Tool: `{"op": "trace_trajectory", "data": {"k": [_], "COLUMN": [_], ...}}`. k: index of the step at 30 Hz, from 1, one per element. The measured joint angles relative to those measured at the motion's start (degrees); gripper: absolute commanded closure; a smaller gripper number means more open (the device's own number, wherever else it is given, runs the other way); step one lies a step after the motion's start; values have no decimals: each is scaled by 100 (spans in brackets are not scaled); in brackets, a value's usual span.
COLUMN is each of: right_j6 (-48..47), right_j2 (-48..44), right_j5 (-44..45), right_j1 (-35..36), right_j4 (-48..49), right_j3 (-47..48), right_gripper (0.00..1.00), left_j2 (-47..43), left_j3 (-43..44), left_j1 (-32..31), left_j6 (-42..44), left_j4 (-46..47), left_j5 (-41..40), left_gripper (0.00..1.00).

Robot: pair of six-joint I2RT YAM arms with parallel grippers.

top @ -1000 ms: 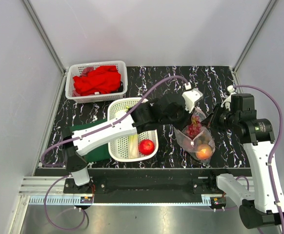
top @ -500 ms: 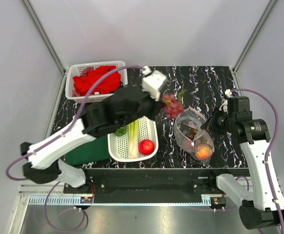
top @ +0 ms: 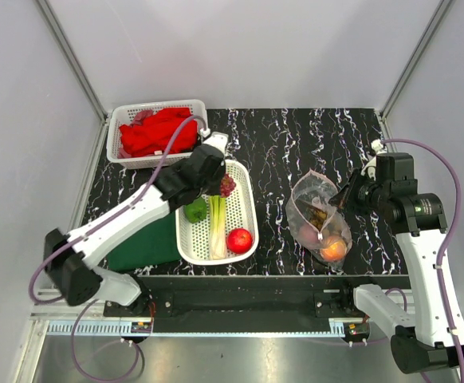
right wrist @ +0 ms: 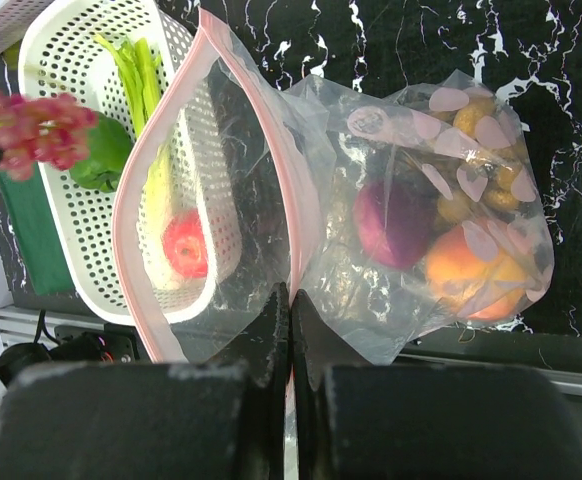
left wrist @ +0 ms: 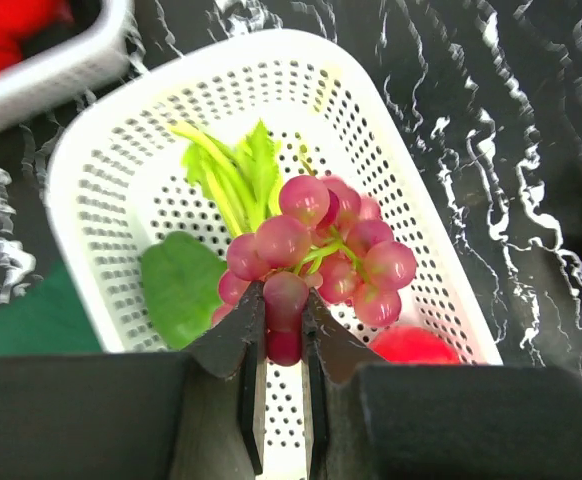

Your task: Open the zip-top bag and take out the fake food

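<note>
The clear zip-top bag (top: pixel 316 209) lies open on the black marbled table, its pink zip strip (right wrist: pixel 139 195) spread wide. My right gripper (right wrist: pixel 289 300) is shut on the bag's rim and holds the mouth up. Inside the bag are a purple onion (right wrist: pixel 386 222), an orange peach (right wrist: pixel 461 272) and yellow-brown berries (right wrist: pixel 471 115). My left gripper (left wrist: pixel 283 312) is shut on the purple grapes (left wrist: pixel 321 240), which hang over the white basket (top: pixel 249 182). In that basket lie a bunch of celery, a green pepper (top: pixel 195 210) and a red apple (top: pixel 239 239).
A second white basket (top: pixel 202 120) with a red cloth (top: pixel 159 132) stands at the back left. A dark green cloth (top: pixel 146 246) lies left of the near basket, under the left arm. Grey walls close in the table on three sides.
My left arm has swung from the bag's mouth to the left with the grapes and lowered them over the white basket. The right gripper has kept its hold on the bag.
</note>
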Motion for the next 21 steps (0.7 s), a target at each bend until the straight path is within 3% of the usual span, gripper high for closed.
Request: {"op": "trace_trajectory", "data": {"k": [10, 11, 12, 13, 16, 21], "right_j6": [61, 70, 79, 90, 101, 114], "right_j2": [-9, -20, -28, -44, -94, -116], "right_j5": [-4, -4, -4, -4, -4, -114], "right_j1": [2, 2, 0, 2, 2, 2], "right_j4": [-52, -55, -70, -72, -74, -74], "right_j3": [52, 59, 66, 68, 68, 68], "right_gripper": [100, 100, 100, 100, 100, 100], "left_j2": [2345, 2531, 2677, 2776, 2835, 2509], "left_j3": [343, 404, 466, 514, 577, 496], "left_j1": [15, 15, 15, 15, 31, 26], "left_j6": [-431, -520, -627, -728, -999, -1384], "left_j4": [479, 426, 363, 306, 210, 164], "left_j5": [48, 24, 0, -4, 37, 341], "left_gripper": [100, 93, 68, 49, 24, 24]}}
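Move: The left hand holds the grapes over the white basket; their free spot on its floor is about 3 cm ahead of this hand, 4 cm right and 18 cm below. From the hand, the green pepper lies some 2 cm ahead and 5 left, the celery 3 back and 1 right, the tomato 6 back and 8 right, all similarly low. From the right hand, that spot is roughly 10 cm ahead, 28 left, 22 below. Left hand lowers the grapes some 15 cm into the basket, drifting slightly right, then opens wide, releasing them. ##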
